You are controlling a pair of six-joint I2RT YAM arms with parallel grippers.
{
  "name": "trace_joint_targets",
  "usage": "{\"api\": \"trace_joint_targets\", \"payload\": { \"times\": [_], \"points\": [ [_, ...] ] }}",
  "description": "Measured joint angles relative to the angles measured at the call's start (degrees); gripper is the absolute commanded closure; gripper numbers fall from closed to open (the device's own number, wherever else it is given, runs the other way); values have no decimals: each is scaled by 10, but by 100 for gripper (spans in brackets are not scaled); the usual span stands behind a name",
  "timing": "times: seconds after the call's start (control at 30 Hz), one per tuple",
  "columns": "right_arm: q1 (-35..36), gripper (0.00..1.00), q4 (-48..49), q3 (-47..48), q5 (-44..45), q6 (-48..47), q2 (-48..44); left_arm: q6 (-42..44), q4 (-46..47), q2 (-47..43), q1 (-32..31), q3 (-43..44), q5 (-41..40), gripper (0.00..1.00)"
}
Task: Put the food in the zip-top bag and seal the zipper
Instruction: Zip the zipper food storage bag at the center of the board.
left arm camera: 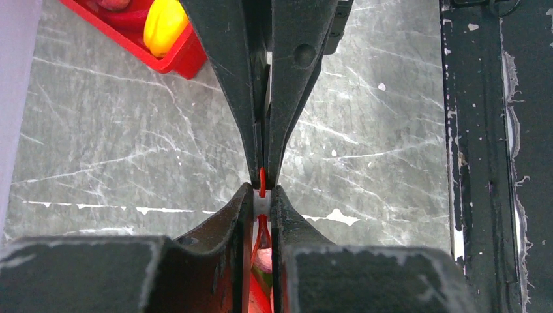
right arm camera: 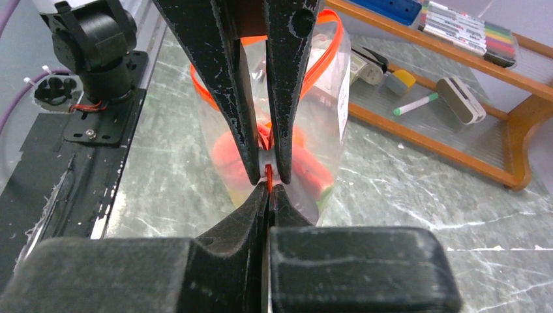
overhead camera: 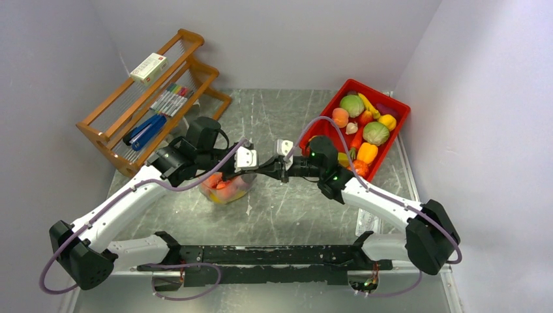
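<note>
The zip-top bag (overhead camera: 225, 189) stands at mid-table between the two arms, clear plastic (right arm camera: 329, 111) with red and orange food (right arm camera: 225, 150) inside. Its orange-red zipper (right arm camera: 324, 55) loops apart over the mouth and runs together into one strip (left arm camera: 262, 176) at the near end. My left gripper (overhead camera: 254, 167) (left arm camera: 262, 193) is shut on a small white piece on that strip. My right gripper (overhead camera: 269, 168) (right arm camera: 269, 189) is shut on the strip's end, tip to tip with the left one. More food (overhead camera: 365, 124) lies in the red bin.
A red bin (overhead camera: 399, 107) (left arm camera: 179, 62) of several toy fruits and vegetables sits at the back right. A wooden rack (overhead camera: 156, 98) (right arm camera: 456, 150) with markers and a box stands at the back left. The black base rail (overhead camera: 280, 254) runs along the near edge.
</note>
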Motion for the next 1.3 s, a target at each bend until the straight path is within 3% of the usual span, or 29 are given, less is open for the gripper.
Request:
{"api": "trace_joint_targets", "payload": {
  "times": [0.6,0.9,0.93,0.97,1.0,1.17,1.3],
  "points": [
    [-29,100,2,-24,-10,1,-25,-1,0,-4,-2,-8,-14,93],
    [-82,100,2,-41,-17,7,-45,-10,-15,-20,-2,-9,-38,93],
    [-86,92,2,-43,-19,8,-46,-11,-16,-22,-2,-9,-41,93],
    [-89,71,2,-44,-21,9,-46,-12,-17,-24,-2,-9,-44,93],
    [-91,60,0,-44,-27,10,-46,-14,-17,-26,-2,-10,-46,93],
    [-72,50,-18,-35,-54,9,-38,-18,-16,-33,-2,-13,-48,93],
    [-34,48,-15,-26,-55,10,-26,-20,-14,-30,-2,-13,-46,93]
  ]
}}
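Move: Between the nearly meeting fingertips sits the grey slider, held right at the left hand's pads and about 2 cm to the left of the right hand, level with it; the right fingers already pinch the orange zipper strip just past it. From the right hand, the food in the bag lies about 10 cm left, roughly level fore and aft and 15 cm below. The red bin's middle stands some 31 cm right of it, 18 cm farther out and 19 cm lower. Pulling right, away from the slider, the shut right fingers go slowly at first, then faster and slanting forward, about 5 cm in all. They then open about halfway as the hand turns back left and backward some 4 cm towards the slider, ending free of the strip. The left hand keeps its pinch on the slider, easing about 1.5 cm left late on. ##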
